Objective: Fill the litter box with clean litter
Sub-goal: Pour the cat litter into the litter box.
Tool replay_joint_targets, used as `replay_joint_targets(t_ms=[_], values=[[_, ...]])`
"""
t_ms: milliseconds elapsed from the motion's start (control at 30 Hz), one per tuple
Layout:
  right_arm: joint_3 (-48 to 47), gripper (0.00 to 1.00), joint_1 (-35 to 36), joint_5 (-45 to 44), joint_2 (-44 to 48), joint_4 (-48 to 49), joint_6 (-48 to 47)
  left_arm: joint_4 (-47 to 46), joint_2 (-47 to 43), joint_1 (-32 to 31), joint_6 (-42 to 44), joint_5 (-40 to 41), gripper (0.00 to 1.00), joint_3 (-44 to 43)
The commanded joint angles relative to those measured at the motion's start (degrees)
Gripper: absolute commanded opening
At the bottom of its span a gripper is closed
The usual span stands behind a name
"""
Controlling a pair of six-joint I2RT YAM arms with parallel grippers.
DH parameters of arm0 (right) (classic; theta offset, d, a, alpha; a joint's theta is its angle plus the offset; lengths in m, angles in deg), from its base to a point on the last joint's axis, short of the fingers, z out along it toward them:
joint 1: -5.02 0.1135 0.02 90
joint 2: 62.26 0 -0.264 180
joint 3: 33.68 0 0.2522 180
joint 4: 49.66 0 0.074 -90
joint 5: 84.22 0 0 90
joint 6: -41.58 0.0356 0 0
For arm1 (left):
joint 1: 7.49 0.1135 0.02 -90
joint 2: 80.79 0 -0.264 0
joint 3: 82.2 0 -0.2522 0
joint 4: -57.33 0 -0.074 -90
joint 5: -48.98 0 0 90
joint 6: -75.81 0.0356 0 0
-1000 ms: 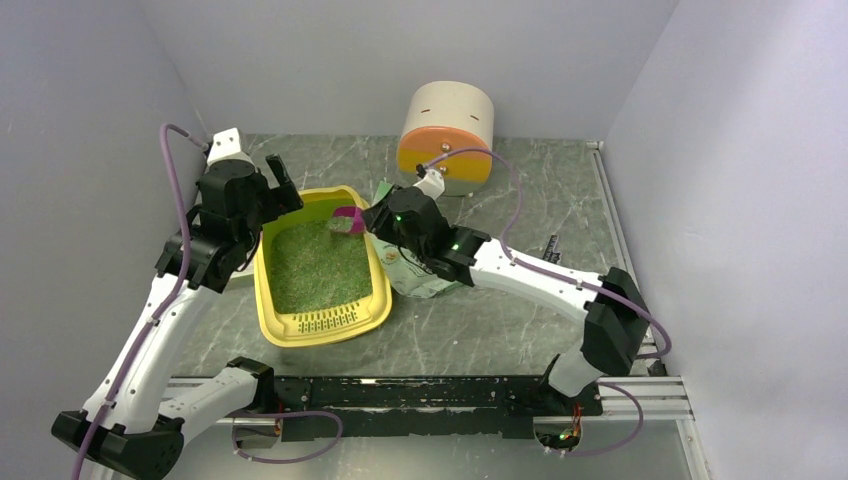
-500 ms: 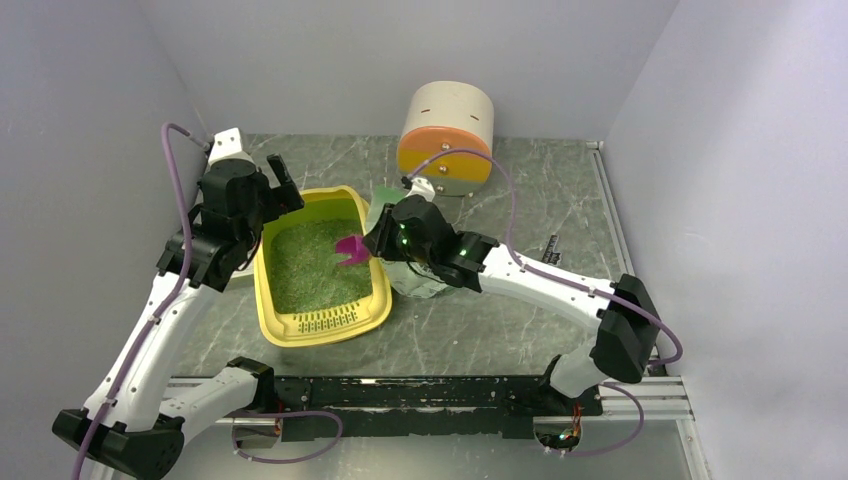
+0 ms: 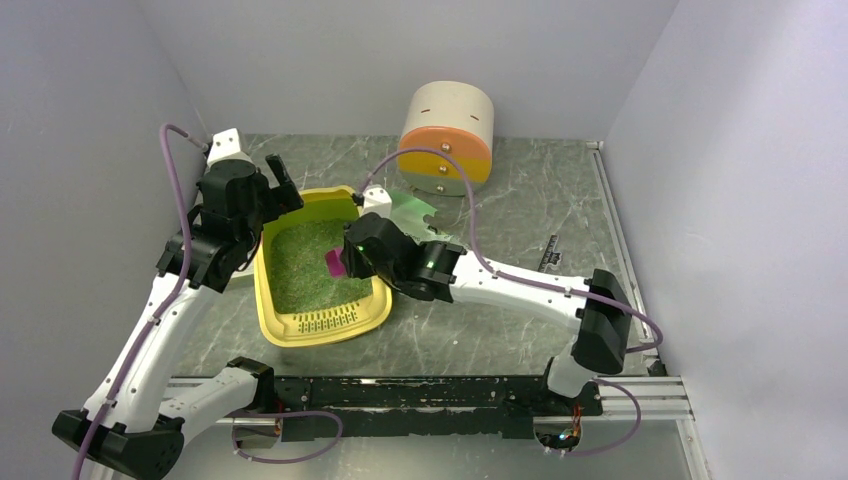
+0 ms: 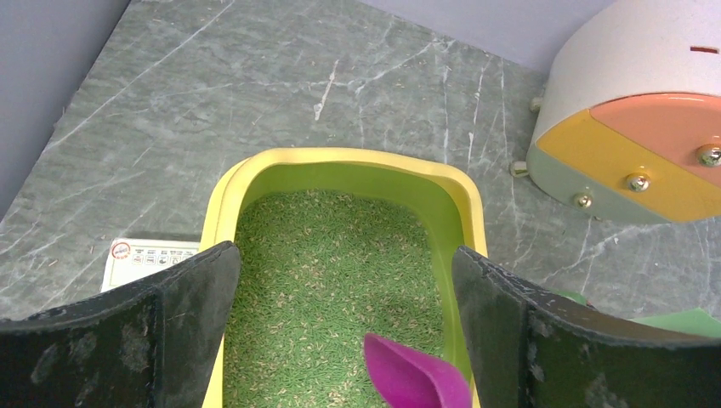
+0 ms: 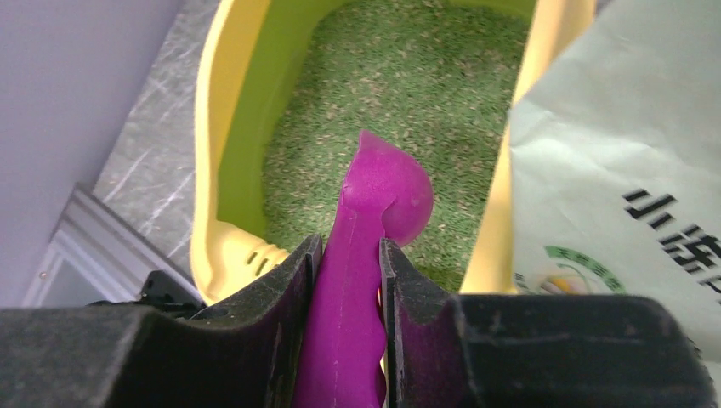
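The yellow litter box (image 3: 300, 328) lies on the table's left half, its floor covered with greenish litter (image 3: 300, 268). My right gripper (image 3: 350, 258) reaches over the box's right rim, shut on the handle of a magenta scoop (image 3: 336, 262). In the right wrist view the scoop (image 5: 374, 221) points its bowl down over the litter (image 5: 408, 85), between my gripper's (image 5: 349, 246) fingers. My left gripper (image 3: 285, 190) hangs open above the box's far left end. Its wrist view shows its gripper (image 4: 344, 255) with nothing between the fingers, above the litter (image 4: 323, 272), the rim (image 4: 349, 157) and the scoop's tip (image 4: 417, 378).
A round beige-orange-yellow cabinet (image 3: 447, 135) stands at the back. The pale green printed bag (image 3: 410, 212) lies just right of the box, partly under my right arm. A small printed card (image 4: 144, 257) lies left of the box. Grey walls close in on three sides.
My right gripper has carried the scoop from the box's far right corner toward its middle and nearer end, and lower. The left arm has not moved.
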Motion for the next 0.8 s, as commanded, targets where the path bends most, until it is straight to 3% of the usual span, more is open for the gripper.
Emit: replay_joint_targets(t_ms=[0, 167, 467, 667, 767], values=[[2.97, 0.0, -0.17, -5.9, 5.54, 0.83, -0.9, -0.99, -0.89, -0.31, -0.62, 1.49, 0.99, -0.56], [7.87, 0.0, -0.41, 6.43, 14.81, 7.25, -4.22, -2.04, -0.08, -0.31, -0.92, -0.78, 0.99, -0.32], [15.8, 0.0, -0.51, 10.61, 31.09, 3.25, -4.55, -3.91, 0.63, -0.31, -0.31, -4.87, 0.99, 1.51], [20.51, 0.0, -0.56, 6.13, 43.78, 2.51, -4.04, -5.04, 2.14, -0.31, -1.12, -10.4, 0.98, 1.45], [21.91, 0.0, -0.56, -1.5, 49.16, 0.22, -2.45, -5.65, 2.31, -0.31, -1.25, -12.27, 0.99, 1.56]])
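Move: The right gripper holds the scoop, bowl down, over the near-right part of the litter box, whose middle lies some 8 cm ahead, 9 cm left and 18 cm below. The litter bag, next to be scooped from, is about 8 cm ahead of this hand, 11 cm right and 14 cm lower; the drawer cabinet stands roughly 30 cm ahead, 17 cm right and 10 cm lower. From the left hand, the bag is around 20 cm right, level in depth and 22 cm down. Carry the purple scoop away from the litter box with the right hand, sweeping some 13 cm right, nearly as far up and about 8 cm back, keeping it pinched and swinging its bowl up out of the pouring tilt by some 20 degrees. Late on, start the open left gripper right and slightly down towards the bag, about 3 cm, turning a little clockwise. ##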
